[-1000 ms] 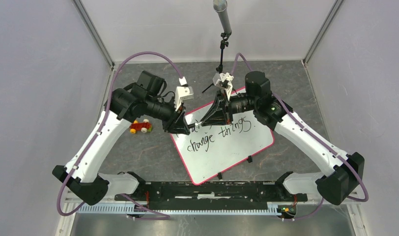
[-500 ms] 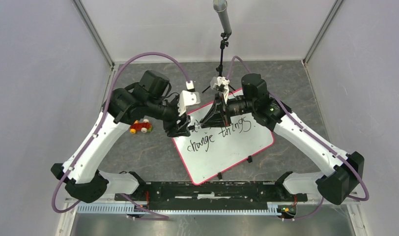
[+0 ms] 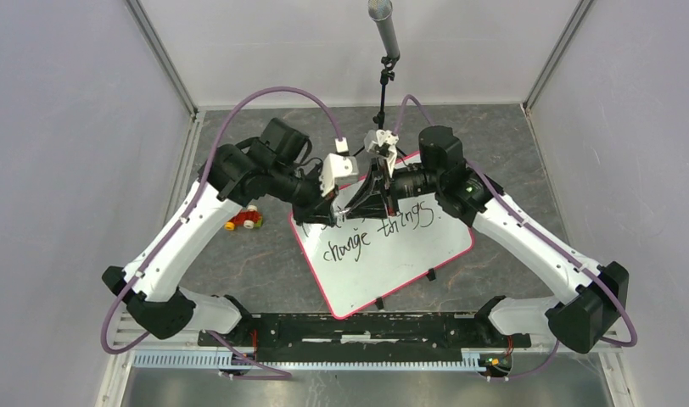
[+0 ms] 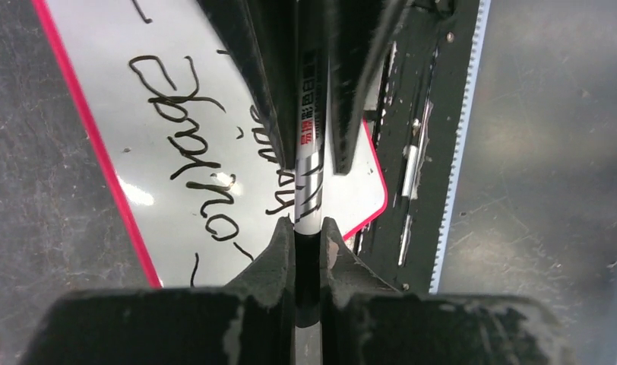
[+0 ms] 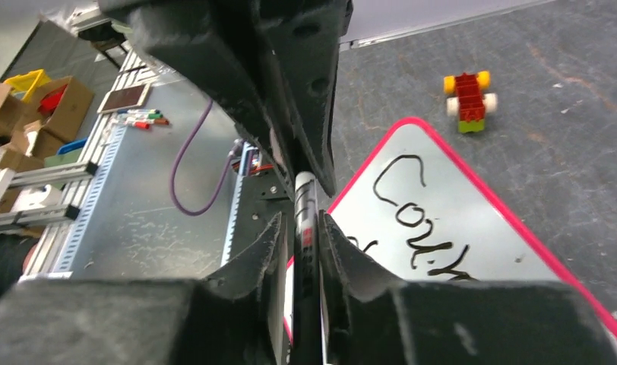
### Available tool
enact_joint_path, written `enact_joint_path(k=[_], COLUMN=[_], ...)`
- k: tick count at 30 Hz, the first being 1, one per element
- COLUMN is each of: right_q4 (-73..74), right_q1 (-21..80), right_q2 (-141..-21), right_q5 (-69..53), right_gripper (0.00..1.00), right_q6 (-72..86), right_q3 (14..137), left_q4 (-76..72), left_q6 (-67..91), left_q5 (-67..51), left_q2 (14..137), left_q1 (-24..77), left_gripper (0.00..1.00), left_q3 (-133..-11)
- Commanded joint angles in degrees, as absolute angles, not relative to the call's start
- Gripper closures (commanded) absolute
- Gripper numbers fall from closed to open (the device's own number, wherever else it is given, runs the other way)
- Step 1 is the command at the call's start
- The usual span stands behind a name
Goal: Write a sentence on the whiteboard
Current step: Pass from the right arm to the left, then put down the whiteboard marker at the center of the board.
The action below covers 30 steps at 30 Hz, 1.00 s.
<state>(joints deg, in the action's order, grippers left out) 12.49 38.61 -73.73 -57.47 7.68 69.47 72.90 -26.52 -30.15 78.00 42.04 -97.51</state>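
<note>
The whiteboard [image 3: 400, 263], white with a pink-red rim, lies tilted on the grey table. The sentence [image 3: 358, 237] is black script in two lines; its upper line is partly hidden under the grippers. My left gripper [image 3: 327, 212] and right gripper [image 3: 355, 208] meet tip to tip above the board's upper left part. Only the left one is shut on the marker [image 3: 343, 210]. In the left wrist view my left gripper [image 4: 308, 232] grips the marker's [image 4: 309, 167] black end. In the right wrist view my right gripper [image 5: 303, 228] is opening around its labelled barrel [image 5: 305, 205].
A red and yellow toy car [image 3: 243, 220] sits left of the board, also in the right wrist view [image 5: 469, 100]. A microphone stand [image 3: 382, 85] rises behind the board. A black rail [image 3: 341, 326] runs along the near edge.
My left arm has swung right and its gripper has closed in on the right gripper's tips. The right arm has barely moved. The board has stayed in place.
</note>
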Motion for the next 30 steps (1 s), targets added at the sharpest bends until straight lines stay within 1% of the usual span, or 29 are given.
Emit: enact_joint_path(k=[1,3,5,7,9,10,14,18,20,23,26,30], right_q4=[12.55,14.08,15.69,17.68,19.09,19.51,21.85,25.01,26.79,29.01,32.94,35.59], right_q1=[35.15,31.64,28.32,24.31,20.83,18.71,9.17,-1.11,-5.09,-8.99,-10.39,-11.33], right_q2=[-71.85,-71.98,-72.03,-71.79,-71.31,-71.08,-70.32,-69.38,-68.80,-68.01,-67.61,-66.66], right_q5=[-59.22,-59.51,-60.00,-59.96,-59.95,-60.31,-61.67,-62.68,-62.92,-62.58,-60.57,-58.25], right_gripper=[0.67,0.52,0.38,0.20,0.06,0.02,0.02,0.02,0.02,0.02,0.02,0.02], right_q6=[7.40,7.04,6.16,4.68,3.29,3.12,1.24,-2.81,-5.06,-8.58,-13.46,-17.14], right_q3=[70.37,71.70,73.35,74.54,75.13,75.21,74.90,73.14,71.71,69.36,68.37,67.12], left_q4=[69.58,68.47,67.76,66.38,65.31,64.91,63.72,61.91,59.76,53.29,48.46,44.47], left_q6=[-22.27,-20.59,-19.85,-17.63,-15.63,-14.75,-14.76,-19.35,-20.91,-21.58,-21.49,-20.51], left_q5=[-37.80,-42.21,-43.65,-45.80,-48.25,-48.76,-46.53,-38.70,-34.41,-29.25,-25.84,-23.17], left_q2=[75.71,75.09,74.72,74.37,75.11,75.66,79.82,86.08,88.57,90.99,94.26,100.46], left_q1=[32.20,25.50,20.99,14.72,8.56,5.68,-6.25,-11.99,-12.76,-12.84,-12.82,-12.83], left_gripper=[0.98,0.98,0.98,0.98,0.98,0.98,0.97,0.97,0.97,0.94,0.90,0.88], left_q3=[-96.64,-95.80,-95.65,-95.63,-95.67,-95.63,-94.16,-91.04,-88.79,-84.00,-81.46,-81.56])
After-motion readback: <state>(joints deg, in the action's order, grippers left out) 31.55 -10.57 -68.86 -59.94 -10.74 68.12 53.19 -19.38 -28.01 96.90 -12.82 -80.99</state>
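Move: Both hands still grip the marker, its middle some 3 cm to the left hand's right and 3 cm to the right hand's left, about level. The left hand will take it over near the toy car, roughly 16 cm ahead, 25 cm left and 28 cm below that hand. The whiteboard's middle lies about 12 cm ahead, 6 cm right and 31 cm below the right hand. Right opens, withdrawing right and forward; left carries the marker about 25 cm left, forward, then down towards the toy car. ##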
